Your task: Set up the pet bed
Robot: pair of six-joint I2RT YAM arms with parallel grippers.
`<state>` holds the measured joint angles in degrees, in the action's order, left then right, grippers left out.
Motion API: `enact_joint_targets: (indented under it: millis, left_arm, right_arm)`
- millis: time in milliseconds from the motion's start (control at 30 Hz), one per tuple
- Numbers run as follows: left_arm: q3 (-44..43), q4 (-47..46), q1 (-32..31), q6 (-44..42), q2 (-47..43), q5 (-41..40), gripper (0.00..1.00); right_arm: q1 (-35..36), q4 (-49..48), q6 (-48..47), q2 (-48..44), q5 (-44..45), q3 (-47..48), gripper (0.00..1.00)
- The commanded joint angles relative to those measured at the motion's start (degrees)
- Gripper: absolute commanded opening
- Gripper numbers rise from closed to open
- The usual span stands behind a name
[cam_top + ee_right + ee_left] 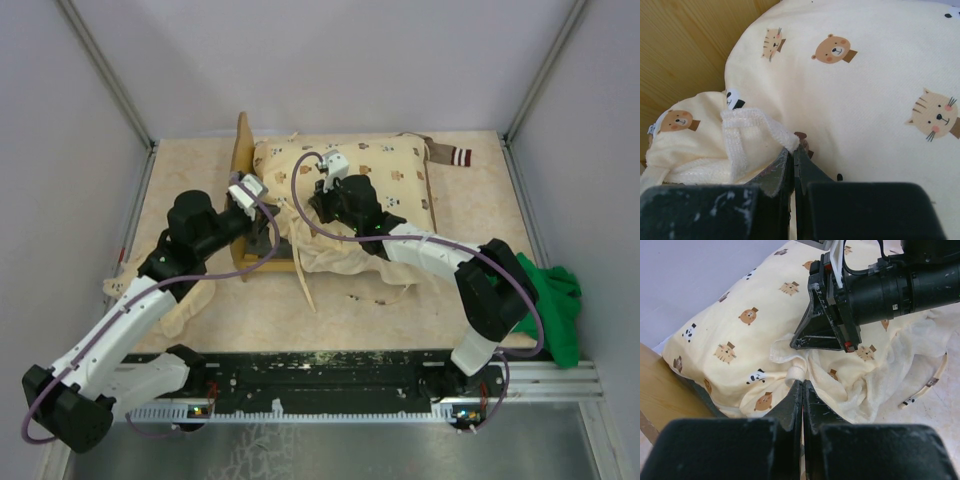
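Note:
The pet bed (243, 150) is a light-wood frame with its headboard at the left; its wood also shows in the wrist views (665, 395) (685, 40). A cream animal-print pillow (380, 170) (740, 325) (880, 75) lies on it. A cream quilt (335, 260) (880, 375) (690, 145) is bunched at the bed's near side. My left gripper (272, 222) (803, 383) is shut on a rolled bit of the quilt's edge. Close beside it, my right gripper (315, 208) (795, 149) (794, 344) is shut on the quilt's white hem, over the pillow's near corner.
A green cloth (555, 300) lies at the right edge of the table. Another cream cloth (180, 300) sits under the left arm. A striped strap (455, 155) pokes out behind the pillow. Grey walls close in the back and both sides.

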<state>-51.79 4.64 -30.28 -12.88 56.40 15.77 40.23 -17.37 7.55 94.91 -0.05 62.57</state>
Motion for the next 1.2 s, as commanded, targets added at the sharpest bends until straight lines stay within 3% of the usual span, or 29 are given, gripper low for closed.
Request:
enact_joint_targets:
  millis: [0,200,800,1167]
  left_arm:
    - [-0.11,-0.95,-0.14,1.76,0.3,-1.84,0.0]
    - [3.95,-0.44,-0.14,10.89,-1.62,-4.91,0.0]
    - [15.41,-5.73,-0.15,17.65,-0.45,-8.12,0.01]
    - [13.34,2.72,-0.19,19.11,-3.47,-11.55,0.43]
  right_arm:
    - [-1.02,-2.08,-0.84,-3.07,0.49,0.47,0.0]
    - [-0.98,-2.29,-0.77,-2.94,0.49,0.45,0.0]
    - [-1.02,-1.71,-0.71,-3.27,0.17,0.35,0.0]
    - [-1.01,-1.18,-0.6,-3.16,-0.11,0.59,0.0]
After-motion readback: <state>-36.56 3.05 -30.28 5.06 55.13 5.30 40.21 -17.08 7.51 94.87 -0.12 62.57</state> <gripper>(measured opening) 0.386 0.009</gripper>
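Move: The bare grey corner of the mattress, where the left hand is heading with the cream tie, lies about 18 cm below it, some 2 cm farther out and 1 cm to its left. The headboard's middle is about 8 cm ahead, 8 cm left and 12 cm lower, and the cover fold in the right gripper about 9 cm ahead, 9 cm right and 10 cm lower. From the right hand that mattress corner is about 7 cm back, 11 cm left and 8 cm down. Already pinching the cream tie, the left hand sinks about 11 cm towards the bare mattress corner, easing some 3 cm left. Its wrist tips the fingers down and swings them counter-clockwise, some 25 degrees in all; only near the bottom do the fingers part, to under half open, beside the tie's curl. The right hand holds still, keeping the cover fold pinched. ##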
